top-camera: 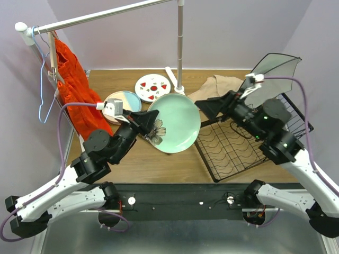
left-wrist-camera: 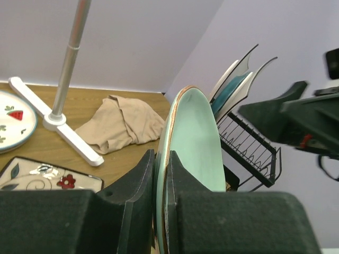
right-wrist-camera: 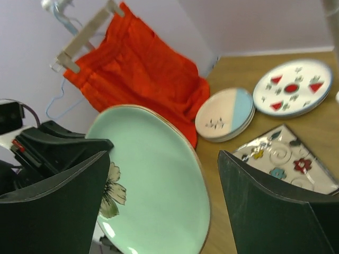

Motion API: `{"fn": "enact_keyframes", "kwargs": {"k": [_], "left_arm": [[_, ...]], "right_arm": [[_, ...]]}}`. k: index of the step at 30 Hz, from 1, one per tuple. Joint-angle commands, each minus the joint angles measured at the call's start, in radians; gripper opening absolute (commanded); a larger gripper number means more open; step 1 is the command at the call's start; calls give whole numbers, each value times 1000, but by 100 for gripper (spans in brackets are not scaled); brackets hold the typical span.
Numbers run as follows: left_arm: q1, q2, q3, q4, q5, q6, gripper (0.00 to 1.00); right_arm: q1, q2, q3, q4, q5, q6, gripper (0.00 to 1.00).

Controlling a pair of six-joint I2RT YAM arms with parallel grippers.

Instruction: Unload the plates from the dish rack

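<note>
A pale green plate (top-camera: 177, 123) with a dark flower is held on edge above the table, and my left gripper (top-camera: 150, 123) is shut on its left rim. In the left wrist view both fingers (left-wrist-camera: 139, 182) press that plate (left-wrist-camera: 196, 143). My right gripper (top-camera: 210, 108) stands open at the plate's right rim; its wrist view shows the plate (right-wrist-camera: 153, 190) between and beyond the spread fingers (right-wrist-camera: 254, 196). The black dish rack (top-camera: 233, 151) lies right of it, with upright plates (top-camera: 273, 74) at its back. A pink-and-blue plate (top-camera: 123, 101) and a red-spotted plate (top-camera: 152, 87) lie on the table.
A square floral plate (right-wrist-camera: 288, 159) lies under the raised green one. A beige cloth (top-camera: 217, 87) sits behind the rack. The white clothes rail's post (top-camera: 180, 47) and foot (left-wrist-camera: 58, 124) stand mid-table, and a red garment (top-camera: 74, 90) hangs at the left.
</note>
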Motion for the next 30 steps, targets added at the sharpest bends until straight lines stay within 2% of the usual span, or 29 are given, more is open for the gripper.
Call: {"fn": "enact_keyframes", "kwargs": {"k": [1, 10, 16, 22, 30], "left_arm": [[7, -116, -26, 31, -77, -127, 0], [7, -193, -81, -59, -132, -157, 0], [7, -173, -41, -143, -210, -128, 0], [7, -157, -15, -154, -212, -117, 0], [7, -190, 50, -177, -192, -117, 0]], "right_arm": [[7, 28, -89, 88, -130, 123, 90], [7, 68, -151, 126, -156, 159, 88], [7, 70, -141, 125, -145, 137, 87], [7, 91, -151, 129, -128, 126, 87], [8, 169, -203, 250, -249, 128, 90]]}}
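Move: The left hand still pinches the green plate by its left rim. The peach-and-blue plate stack lies about 28 cm ahead of it, 18 to its left and 38 below; the melon plate stack is some 42 cm ahead and 3 left, the square flowered plate 18 ahead and 4 right, both equally low. From the open right hand, the green plate's middle is about 10 cm left, 2 ahead and 9 lower; the empty rack tray lies 6 ahead, 11 right, 40 below. Leftwards and down by about 5 cm each, the left arm carries the pinched green plate nearer the peach-and-blue stack, tipping its fingers down and turning counter-clockwise roughly 10 degrees; near the end it lifts back slightly. The right hand, fingers staying wide open, sinks 8 cm and follows left beside the plate's right rim, sinking quickly, pausing, then going on. ##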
